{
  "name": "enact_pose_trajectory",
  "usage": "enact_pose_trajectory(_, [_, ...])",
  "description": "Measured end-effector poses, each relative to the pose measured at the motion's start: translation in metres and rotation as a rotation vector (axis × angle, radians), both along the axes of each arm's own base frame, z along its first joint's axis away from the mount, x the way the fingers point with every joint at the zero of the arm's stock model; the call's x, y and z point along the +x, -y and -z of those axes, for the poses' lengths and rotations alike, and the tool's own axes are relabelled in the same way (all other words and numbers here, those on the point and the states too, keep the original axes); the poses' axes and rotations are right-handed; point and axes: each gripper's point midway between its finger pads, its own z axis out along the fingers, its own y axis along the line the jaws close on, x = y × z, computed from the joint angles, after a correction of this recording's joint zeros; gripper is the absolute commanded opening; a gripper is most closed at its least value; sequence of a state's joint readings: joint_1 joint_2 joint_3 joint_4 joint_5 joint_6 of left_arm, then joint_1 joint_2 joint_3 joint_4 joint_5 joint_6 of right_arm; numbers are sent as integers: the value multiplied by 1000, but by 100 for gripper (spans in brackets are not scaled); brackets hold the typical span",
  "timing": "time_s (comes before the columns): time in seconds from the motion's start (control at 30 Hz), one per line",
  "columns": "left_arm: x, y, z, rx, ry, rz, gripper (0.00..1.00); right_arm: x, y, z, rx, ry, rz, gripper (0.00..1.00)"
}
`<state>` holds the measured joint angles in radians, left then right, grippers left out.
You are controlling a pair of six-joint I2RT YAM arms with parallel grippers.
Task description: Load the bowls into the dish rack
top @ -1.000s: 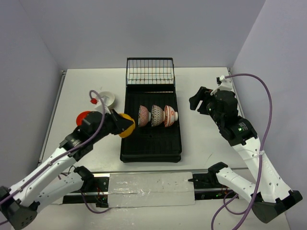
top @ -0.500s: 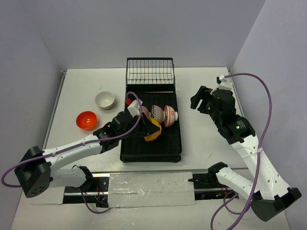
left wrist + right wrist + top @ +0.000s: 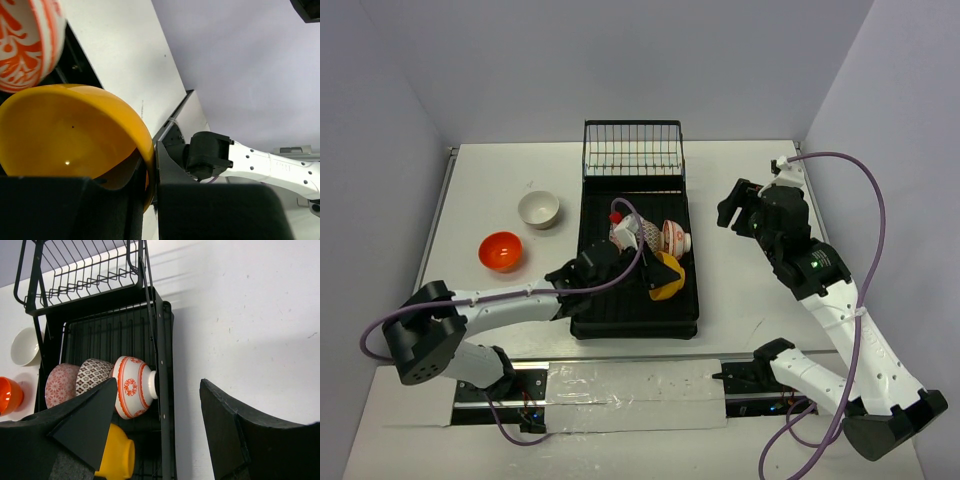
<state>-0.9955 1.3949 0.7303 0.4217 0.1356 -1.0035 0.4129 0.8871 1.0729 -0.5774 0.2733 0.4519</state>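
My left gripper [image 3: 657, 272] is shut on the rim of the yellow-orange bowl [image 3: 668, 279], which it holds tilted on edge over the dish rack [image 3: 588, 305]. That bowl sits just in front of the red-on-white bowl [image 3: 676, 239]. In the left wrist view the yellow-orange bowl [image 3: 70, 135] is pinched between the fingers [image 3: 200, 200], with the red-on-white bowl [image 3: 27, 45] above it. Three patterned bowls stand on edge in a row: pinkish [image 3: 61, 385], grey [image 3: 92, 376] and red-on-white [image 3: 132, 387]. My right gripper [image 3: 733, 210] hangs open over the table, right of the rack.
A white bowl [image 3: 538, 208] and a red-orange bowl [image 3: 501, 251] stand upright on the table left of the rack. The wire-grid basket [image 3: 633, 150] rises at the rack's far end. Grey walls close in the table on three sides.
My left arm has swung the yellow-orange bowl from the rack's left edge rightwards across the rack, to a spot in front of the red-on-white bowl. The right arm has stayed still.
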Motion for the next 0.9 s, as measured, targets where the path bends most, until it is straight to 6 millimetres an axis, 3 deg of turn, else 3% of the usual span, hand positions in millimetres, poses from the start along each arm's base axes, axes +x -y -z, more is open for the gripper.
enact_pose_trajectory(0.63, [-31,39,1,-77,-10,56,0,0,0,0,1,-1,-1,74])
enact_pose_trajectory(0.9, [-33,45,-14,-137,7,43,0,0,-1,1,2,-2,-4,74])
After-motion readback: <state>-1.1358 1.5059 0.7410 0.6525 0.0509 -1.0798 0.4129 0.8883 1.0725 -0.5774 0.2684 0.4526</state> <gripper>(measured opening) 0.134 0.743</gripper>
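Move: My left hand holds the yellow bowl by its rim over the rack. The free spot at the rack's near right lies about 4 cm back, 4 cm to the right and some 8 cm below. The orange-patterned bowl stands about 6 cm ahead and 3 cm right; the grey patterned bowl is 6 cm ahead, 3 cm left, both roughly 8 cm below. From my right hand the spot is around 17 cm back, 11 cm left and 19 cm lower. Keeping the rim pinched, I carry the yellow bowl with my left hand about 5 cm to the right and back, away from the orange-patterned bowl and out over the rack's near right side. I stay level most of the way, then ease up slightly at the end as the wrist tips the fingertips up by some 8 degrees. ##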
